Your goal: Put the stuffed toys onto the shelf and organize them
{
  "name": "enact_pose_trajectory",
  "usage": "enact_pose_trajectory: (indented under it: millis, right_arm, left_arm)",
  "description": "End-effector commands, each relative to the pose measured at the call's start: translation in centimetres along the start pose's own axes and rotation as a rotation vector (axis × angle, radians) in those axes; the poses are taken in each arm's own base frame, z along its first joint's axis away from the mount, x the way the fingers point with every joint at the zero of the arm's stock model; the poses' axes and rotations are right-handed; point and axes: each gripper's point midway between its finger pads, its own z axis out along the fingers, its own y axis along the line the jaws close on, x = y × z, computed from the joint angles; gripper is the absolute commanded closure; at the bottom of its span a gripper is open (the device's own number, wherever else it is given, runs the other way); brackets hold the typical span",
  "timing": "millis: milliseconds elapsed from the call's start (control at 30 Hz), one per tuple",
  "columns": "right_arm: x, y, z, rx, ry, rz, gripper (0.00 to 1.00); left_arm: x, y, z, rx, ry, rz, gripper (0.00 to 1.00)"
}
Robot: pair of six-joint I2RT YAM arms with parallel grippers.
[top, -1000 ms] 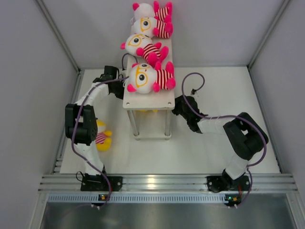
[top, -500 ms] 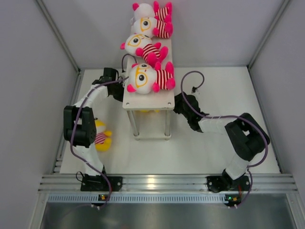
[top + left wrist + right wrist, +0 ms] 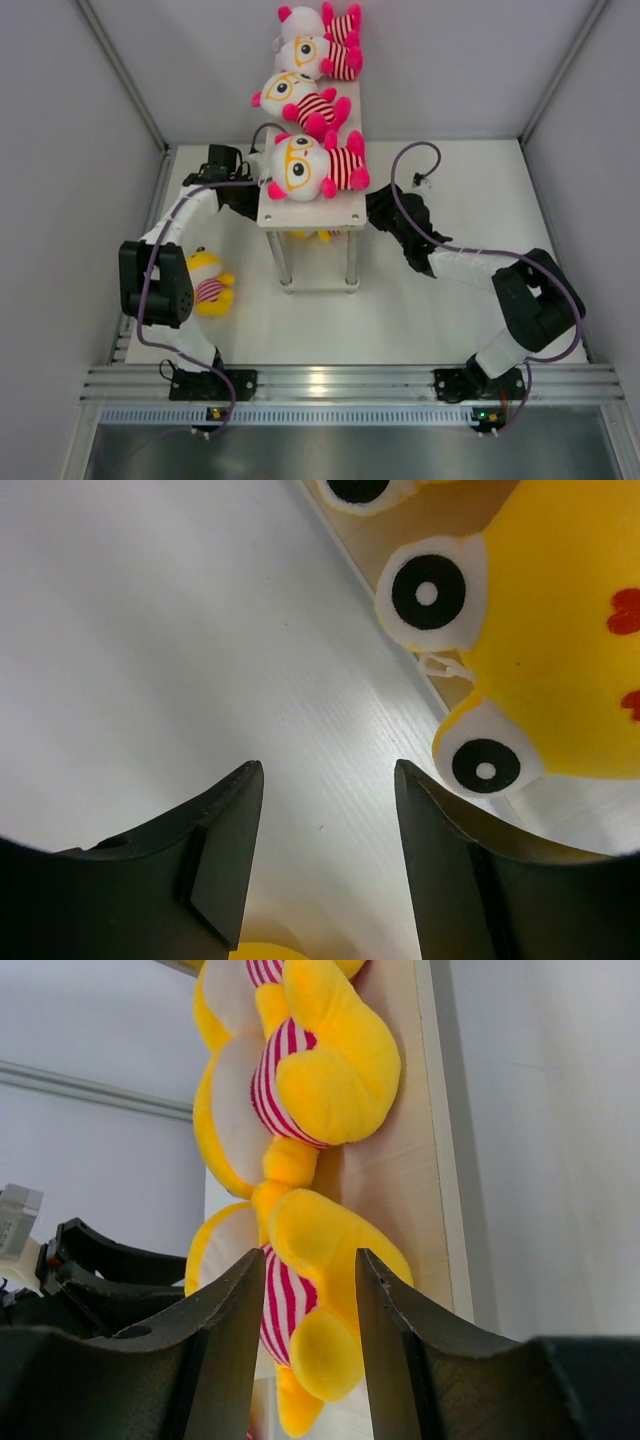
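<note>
Four white-headed stuffed toys (image 3: 312,166) lie in a row on the top board of the white shelf (image 3: 310,212). At least three yellow stuffed toys (image 3: 300,1050) lie on its lower tier. My right gripper (image 3: 309,1256) reaches in from the shelf's right side (image 3: 372,212) and stands open, with the nearest yellow toy's (image 3: 320,1290) leg and striped belly between its fingers. My left gripper (image 3: 328,780) is at the shelf's left side (image 3: 248,198), open with nothing between its fingers, and a yellow toy's face (image 3: 550,630) is just to its right. Another yellow toy (image 3: 208,290) lies on the table.
Grey walls close in the white table (image 3: 480,200) on the left, right and back. The shelf's thin metal legs (image 3: 352,262) stand between the two arms. A purple cable (image 3: 410,190) loops above the right arm. The aluminium rail (image 3: 330,378) carries both bases.
My right gripper has gone from shut to open around the yellow toy on the lower tier. The left arm's elbow swung left, uncovering more of the yellow toy on the table.
</note>
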Motion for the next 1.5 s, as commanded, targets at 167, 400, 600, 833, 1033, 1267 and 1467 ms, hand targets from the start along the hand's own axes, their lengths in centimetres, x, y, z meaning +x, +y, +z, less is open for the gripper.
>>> enact_pose_trajectory:
  millis: [167, 400, 600, 833, 1033, 1267, 1467]
  right_arm:
    - [-2.6, 1.1, -0.7, -0.032, -0.042, -0.012, 0.58]
    - [-3.7, 1.0, -0.9, -0.039, -0.054, -0.005, 0.58]
    - [-5.7, 1.7, -1.7, -0.058, -0.090, -0.041, 0.58]
    - [-8.3, 3.2, -3.3, -0.083, -0.154, -0.101, 0.58]
    - [-9.2, 3.9, -4.5, -0.102, -0.179, -0.152, 0.58]
    - [-9.3, 4.1, -5.0, -0.127, -0.183, -0.211, 0.57]
    - [-8.4, 4.1, -5.0, -0.175, -0.115, -0.237, 0.57]
  left_arm:
    - [-1.5, 2.8, -2.6, -0.139, -0.043, 0.048, 0.39]
    - [-1.5, 5.7, -3.7, -0.227, -0.038, 0.032, 0.39]
    - [-0.8, 5.6, -5.9, -0.223, -0.067, 0.068, 0.38]
    - [2.1, 5.5, -10.3, -0.238, -0.045, 0.034, 0.35]
    - [11.1, 4.4, -12.6, -0.242, 0.177, -0.061, 0.24]
    - [17.3, 4.7, -15.3, -0.221, 0.224, -0.107, 0.18]
    - [13.1, 4.4, -14.0, -0.077, 0.077, -0.035, 0.18]
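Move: The loose yellow frog toy on the table lies about 15 cm back and 13 cm to the left of the open left hand, some 10 cm lower. The front frog toy on the lower shelf is level with that hand, 14 cm to its right and 5 cm down, with the next shelf frog 10 cm farther out. From the right hand the loose frog is about 39 cm left, 13 cm back and 13 cm lower. The empty left hand slides left, clear of the lower shelf, then arcs up some 6 cm and sweeps back and left before sinking to about its starting height, ending some 16 cm back and 16 cm left, above and close to the loose frog toy, fingers opening wider and wrist turning slightly counter-clockwise. Meanwhile the right hand withdraws from the front shelf frog's legs, about 7 cm up and 6 cm to the right, its fingers tipping up some 10 degrees and staying half open. ##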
